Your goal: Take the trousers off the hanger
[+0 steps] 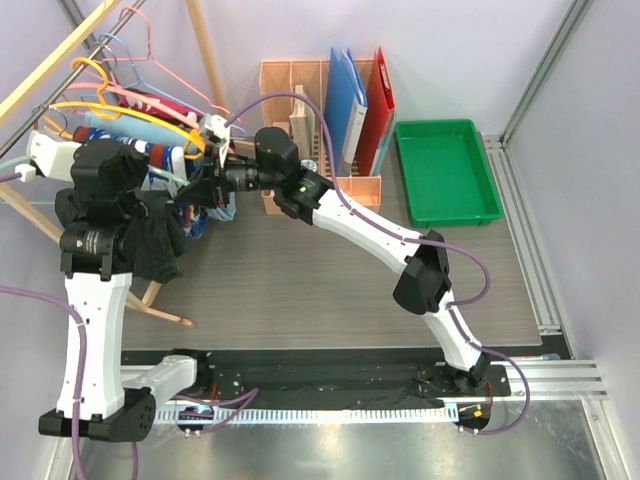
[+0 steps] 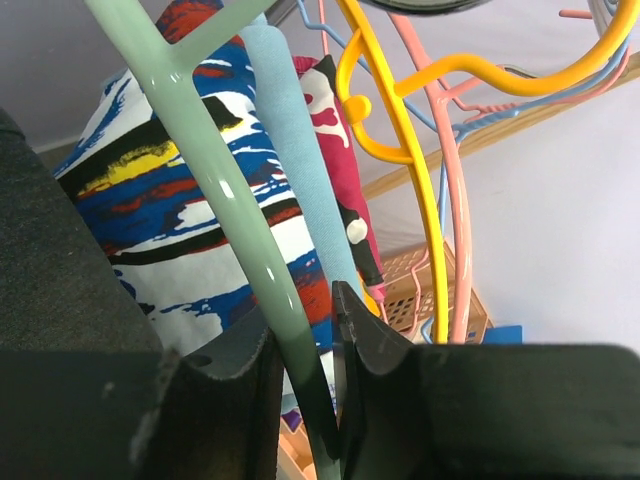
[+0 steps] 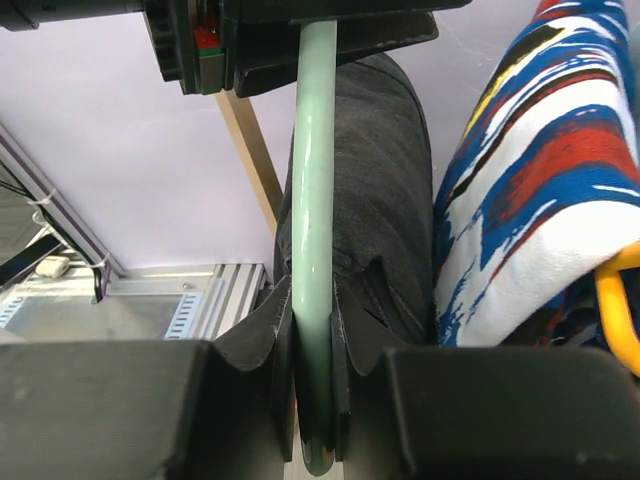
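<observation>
A pale green hanger [image 2: 215, 190] carries black trousers [image 3: 385, 180], which hang down at the rack's left [image 1: 160, 240]. Beside them hang navy-white-red print trousers [image 2: 170, 220] and a crimson skull-print pair [image 2: 335, 150]. My left gripper [image 2: 300, 310] has the green bar between its fingers, both pads against it. My right gripper [image 3: 315, 300] is shut on the same bar lower down, right beside the black cloth. In the top view the right gripper [image 1: 203, 185] reaches into the hanging clothes from the right.
Yellow and pink [image 2: 450, 200] hangers crowd the wooden rack [image 1: 60, 50] close behind. A wooden organiser with blue and red folders [image 1: 340, 100] stands at the back. A green tray [image 1: 445, 170] lies at the right.
</observation>
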Available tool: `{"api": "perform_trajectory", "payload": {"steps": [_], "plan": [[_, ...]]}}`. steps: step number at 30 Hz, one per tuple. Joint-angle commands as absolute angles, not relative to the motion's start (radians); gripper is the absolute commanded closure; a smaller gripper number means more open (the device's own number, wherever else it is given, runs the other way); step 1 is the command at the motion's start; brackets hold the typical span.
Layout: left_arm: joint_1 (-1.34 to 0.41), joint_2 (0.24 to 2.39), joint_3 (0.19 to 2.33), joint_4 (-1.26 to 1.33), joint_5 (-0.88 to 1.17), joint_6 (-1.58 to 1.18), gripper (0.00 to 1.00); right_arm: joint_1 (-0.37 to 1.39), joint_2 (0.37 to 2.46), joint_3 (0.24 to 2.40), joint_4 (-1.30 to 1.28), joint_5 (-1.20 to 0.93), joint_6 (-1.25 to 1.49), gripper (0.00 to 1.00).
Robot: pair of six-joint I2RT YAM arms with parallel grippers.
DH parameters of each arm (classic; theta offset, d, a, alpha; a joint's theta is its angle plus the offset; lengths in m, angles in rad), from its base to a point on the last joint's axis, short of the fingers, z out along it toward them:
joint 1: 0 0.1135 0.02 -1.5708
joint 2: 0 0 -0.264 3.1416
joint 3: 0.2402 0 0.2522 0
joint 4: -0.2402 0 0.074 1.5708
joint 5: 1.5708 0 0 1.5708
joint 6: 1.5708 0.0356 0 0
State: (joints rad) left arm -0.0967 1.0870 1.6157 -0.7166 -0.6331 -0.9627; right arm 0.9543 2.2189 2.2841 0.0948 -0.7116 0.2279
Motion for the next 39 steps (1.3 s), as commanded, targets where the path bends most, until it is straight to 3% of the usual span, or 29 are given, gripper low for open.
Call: {"api": "perform_trajectory", "payload": {"steps": [1, 2, 15, 22, 31, 39], "plan": [[-0.094, 1.008, 1.606, -0.630, -0.560, -0.816, 0.95, 0.980, 2.152, 2.283, 0.124, -0.661, 0.265, 0.96], [-0.095, 1.003, 1.611, -0.630, -0.555, -0.810, 0.99, 0.982, 2.146, 2.275, 0.130, -0.660, 0.271, 0.97], [-0.095, 1.000, 1.684, -0.525, -0.203, -0.654, 1.00, 0.996, 2.121, 2.289, 0.163, -0.566, 0.350, 0.99], [-0.094, 0.960, 1.557, -0.439, -0.069, -0.586, 1.00, 0.996, 2.151, 2.303, 0.147, -0.499, 0.348, 0.99], [-0.095, 0.898, 1.421, -0.334, 0.215, -0.548, 0.99, 0.996, 2.085, 2.139, 0.227, -0.427, 0.314, 0.99], [-0.095, 0.819, 1.341, -0.380, 0.218, -0.554, 0.99, 0.996, 1.962, 1.913, 0.278, -0.385, 0.314, 0.99]]}}
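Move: The left hand pinches the green hanger, with the trousers about 4 cm back, 4 cm to its left and 15 cm below. The hanger's right end, held by the right hand, lies some 5 cm back, 11 cm right and 6 cm below the left hand; the patterned shirt is about 4 cm ahead, 2 cm right and 10 cm below it. From the right hand, the trousers are roughly 1 cm ahead, 15 cm left and 9 cm below. Up and slightly back at first, both hands raise the green hanger some 3 cm with their pinches kept. Then the left hand swings right and down towards the right hand, ending about 8 cm to the right, turning clockwise about 35 degrees as its left side rises, its pinch shifting along the hanger's arm towards the right end. The right hand keeps hold there, easing forward again and about 4 cm down from its highest point. ##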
